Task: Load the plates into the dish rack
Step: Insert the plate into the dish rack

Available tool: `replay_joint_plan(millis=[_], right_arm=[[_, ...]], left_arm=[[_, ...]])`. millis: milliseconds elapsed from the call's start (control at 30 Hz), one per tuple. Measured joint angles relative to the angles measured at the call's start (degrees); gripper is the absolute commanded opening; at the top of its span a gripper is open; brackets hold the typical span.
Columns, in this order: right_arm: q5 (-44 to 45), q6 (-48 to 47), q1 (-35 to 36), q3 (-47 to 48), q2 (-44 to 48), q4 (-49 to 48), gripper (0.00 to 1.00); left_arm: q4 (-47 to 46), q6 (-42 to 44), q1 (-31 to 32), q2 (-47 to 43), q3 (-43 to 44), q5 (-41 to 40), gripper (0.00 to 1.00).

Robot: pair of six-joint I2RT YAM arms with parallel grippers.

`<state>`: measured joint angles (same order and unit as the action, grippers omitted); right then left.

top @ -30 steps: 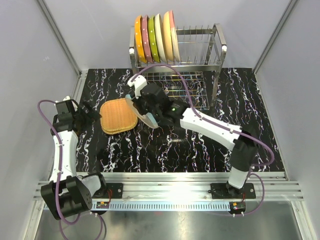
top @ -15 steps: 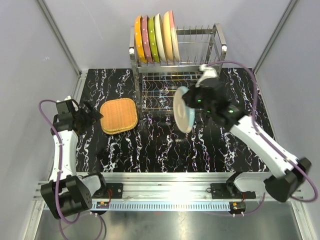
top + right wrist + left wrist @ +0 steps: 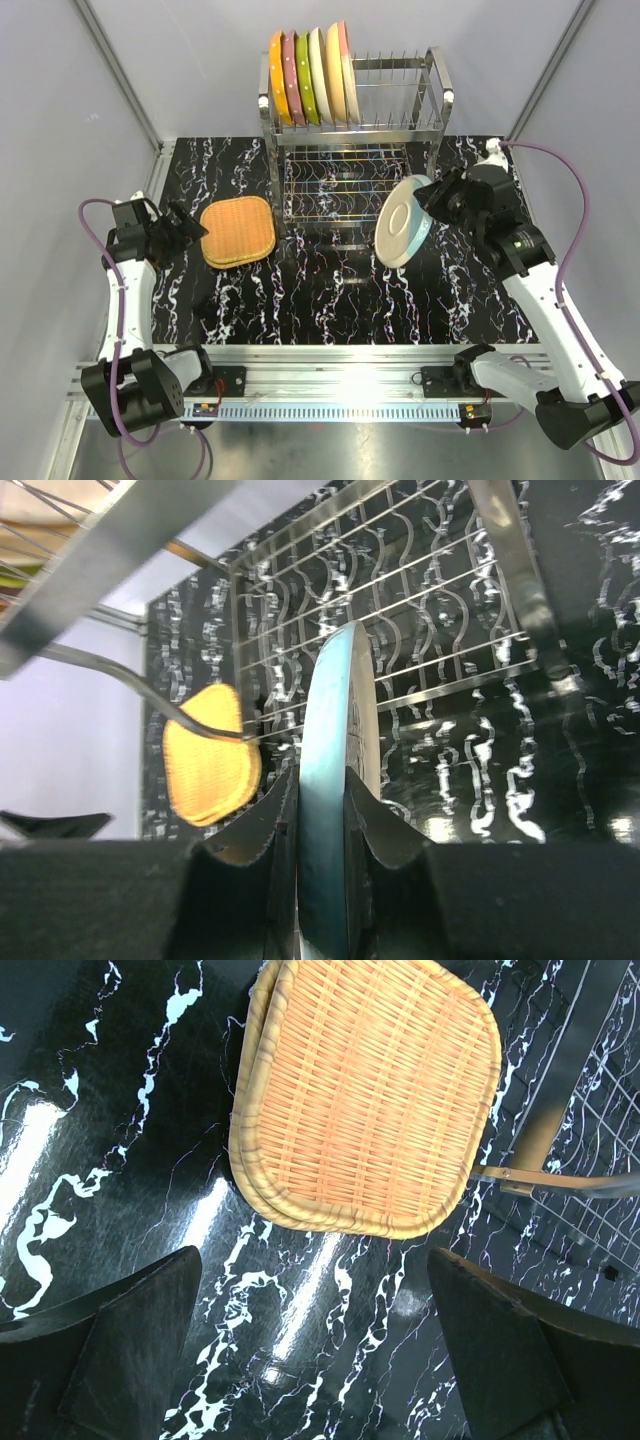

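My right gripper [image 3: 430,198] is shut on the rim of a light blue plate [image 3: 402,222], holding it on edge above the table, in front of the right part of the dish rack [image 3: 438,100]. In the right wrist view the plate [image 3: 330,680] stands edge-on between the fingers [image 3: 322,776]. Several plates [image 3: 308,80], orange, pink, lime-green, cream and tan, stand upright in the left of the rack's top tier. My left gripper [image 3: 185,228] is open near the table's left edge, nothing between its fingers [image 3: 312,1280].
A stack of square woven mats [image 3: 237,232] lies left of the rack, just beyond the left gripper [image 3: 370,1090]. The rack's lower wire grid shelf [image 3: 345,185] is behind the held plate. Upright prongs [image 3: 395,95] fill the right of the top tier.
The right arm has swung from beside the woven mats to the right with the light blue plate, which now faces up-left in front of the rack's right side. The left arm has not moved.
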<state>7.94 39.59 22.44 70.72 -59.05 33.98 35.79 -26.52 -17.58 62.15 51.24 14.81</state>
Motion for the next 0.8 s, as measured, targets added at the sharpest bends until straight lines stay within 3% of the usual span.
replay_joint_plan(millis=[467, 800], right_arm=[[-6.1, 5.2, -2.2, 19.5, -2.7, 0.6, 0.0], [-5.2, 4.8, -2.8, 37.6, -12.4, -0.3, 0.0]], left_arm=[[-0.8, 0.2, 0.2, 0.7, -0.2, 0.9, 0.99], [-1.0, 0.2, 0.3, 1.6, -0.3, 1.0, 0.99]])
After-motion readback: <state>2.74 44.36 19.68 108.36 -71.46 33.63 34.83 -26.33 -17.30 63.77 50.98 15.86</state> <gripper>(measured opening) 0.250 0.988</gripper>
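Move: The right hand holds the light-blue plate, bound for the free slot just right of the pink-rimmed plate in the rack's upper tier, about 22 cm ahead, 11 cm left and 9 cm above. The pink-rimmed plate is 22 cm ahead and 14 cm left; the tier's front bar runs level with the hand, 14 cm ahead, its middle 13 cm left. The right front post stands 14 cm ahead, 5 cm right. From the left hand the slot is some 18 cm ahead, 35 cm right and 26 cm up. The right hand keeps the light-blue plate pinched at its rim and carries it almost straight up, about 22 cm, staying in front of the rack and rising from the height of the upper tier's front bar to well over it. As it climbs, the wrist tips the fingers up some 20 degrees until they point nearly level and rolls the hand's left side up about 15 degrees, with only a slight creep forward at the end. ##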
